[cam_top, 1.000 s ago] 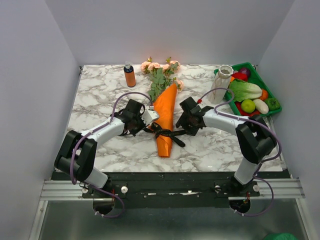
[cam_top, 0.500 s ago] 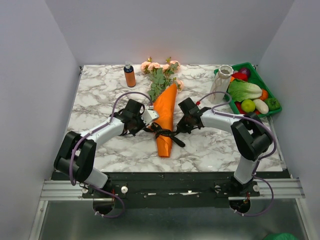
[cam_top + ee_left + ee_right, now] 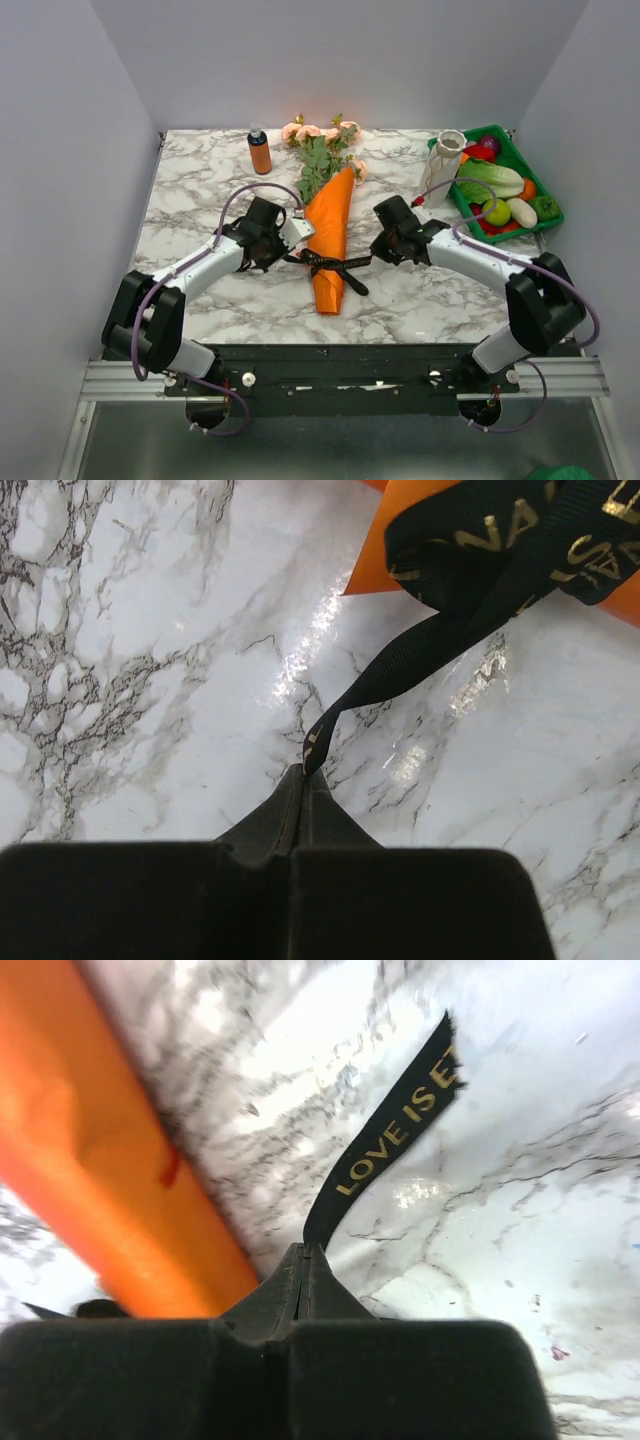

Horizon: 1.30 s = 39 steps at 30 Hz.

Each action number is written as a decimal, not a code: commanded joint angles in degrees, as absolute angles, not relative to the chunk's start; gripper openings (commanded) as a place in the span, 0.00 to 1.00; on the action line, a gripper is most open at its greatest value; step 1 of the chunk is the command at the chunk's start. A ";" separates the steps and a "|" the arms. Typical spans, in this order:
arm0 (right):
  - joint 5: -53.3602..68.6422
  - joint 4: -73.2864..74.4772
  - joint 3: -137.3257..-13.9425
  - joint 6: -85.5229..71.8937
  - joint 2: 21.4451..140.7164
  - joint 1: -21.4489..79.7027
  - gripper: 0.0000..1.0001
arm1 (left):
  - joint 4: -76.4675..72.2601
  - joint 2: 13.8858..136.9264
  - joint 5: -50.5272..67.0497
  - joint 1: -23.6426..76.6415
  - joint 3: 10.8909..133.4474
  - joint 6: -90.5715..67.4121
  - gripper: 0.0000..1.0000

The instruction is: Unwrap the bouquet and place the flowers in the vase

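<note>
The bouquet [image 3: 333,235] lies in the middle of the table. Its orange paper cone [image 3: 110,1160] points toward me. Pale pink rose heads and leaves, the flowers [image 3: 320,140], stick out at the far end. A black gold-lettered ribbon [image 3: 335,265] is tied around the cone. My left gripper [image 3: 286,254] is shut on the ribbon's left tail [image 3: 430,640], just left of the cone. The right gripper [image 3: 373,256] is shut on the right tail [image 3: 395,1135], which reads "LOVE IS". The cream vase [image 3: 443,168] stands upright at the back right.
An orange bottle with a dark cap [image 3: 259,150] stands at the back left of the flowers. A green tray [image 3: 548,205] of toy vegetables and fruit sits at the right edge, touching the vase. Grey walls enclose the marble table [image 3: 200,190].
The right gripper has shut on the ribbon's right tail and drawn away to the right. The ribbon now stretches flatter across the cone. My left gripper stayed shut and edged slightly left.
</note>
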<state>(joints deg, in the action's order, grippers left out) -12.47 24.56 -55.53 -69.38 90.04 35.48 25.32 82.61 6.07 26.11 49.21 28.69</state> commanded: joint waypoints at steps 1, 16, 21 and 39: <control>-21.44 29.70 -53.27 -68.65 83.95 32.01 0.01 | 29.79 79.11 6.85 22.07 52.03 28.48 0.00; -34.97 40.16 -51.15 -60.91 66.54 19.95 0.01 | 32.61 73.56 4.14 -13.61 56.34 33.40 0.00; -36.47 40.87 -50.45 -58.02 64.25 19.34 0.26 | 32.78 73.13 4.91 -15.65 57.57 32.34 0.57; -40.96 37.79 -54.31 -39.99 50.02 25.40 1.00 | 40.70 81.80 26.79 14.23 72.94 21.62 0.99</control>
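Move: Each hand holds a tail of the black ribbon a few centimetres above the table. The ribbon knot on the orange wrap lies some 8 cm to the left hand's right and about level fore and aft, and roughly 11 cm to the right hand's left and 1 cm nearer the base. The wrap's middle is about 9 cm right and 4 cm ahead of the left hand; from the right hand, the vase stands about 14 cm ahead and 13 cm right, the vegetable basket some 17 cm ahead and 29 cm right. Both hands keep their pinch on the ribbon tails and pull them quickly apart, away from the knot and rising some 8 cm: the left sweeps about 23 cm left, first edging forward and turning some 40 degrees counter-clockwise, while the right goes about 17 cm right, turning clockwise. Then both open wide and let go of the ribbon, the left swinging nearly 20 cm back right towards the wrap as it climbs, the right drifting a little farther right, then climbing almost straight up with its fingers tipping forward. ##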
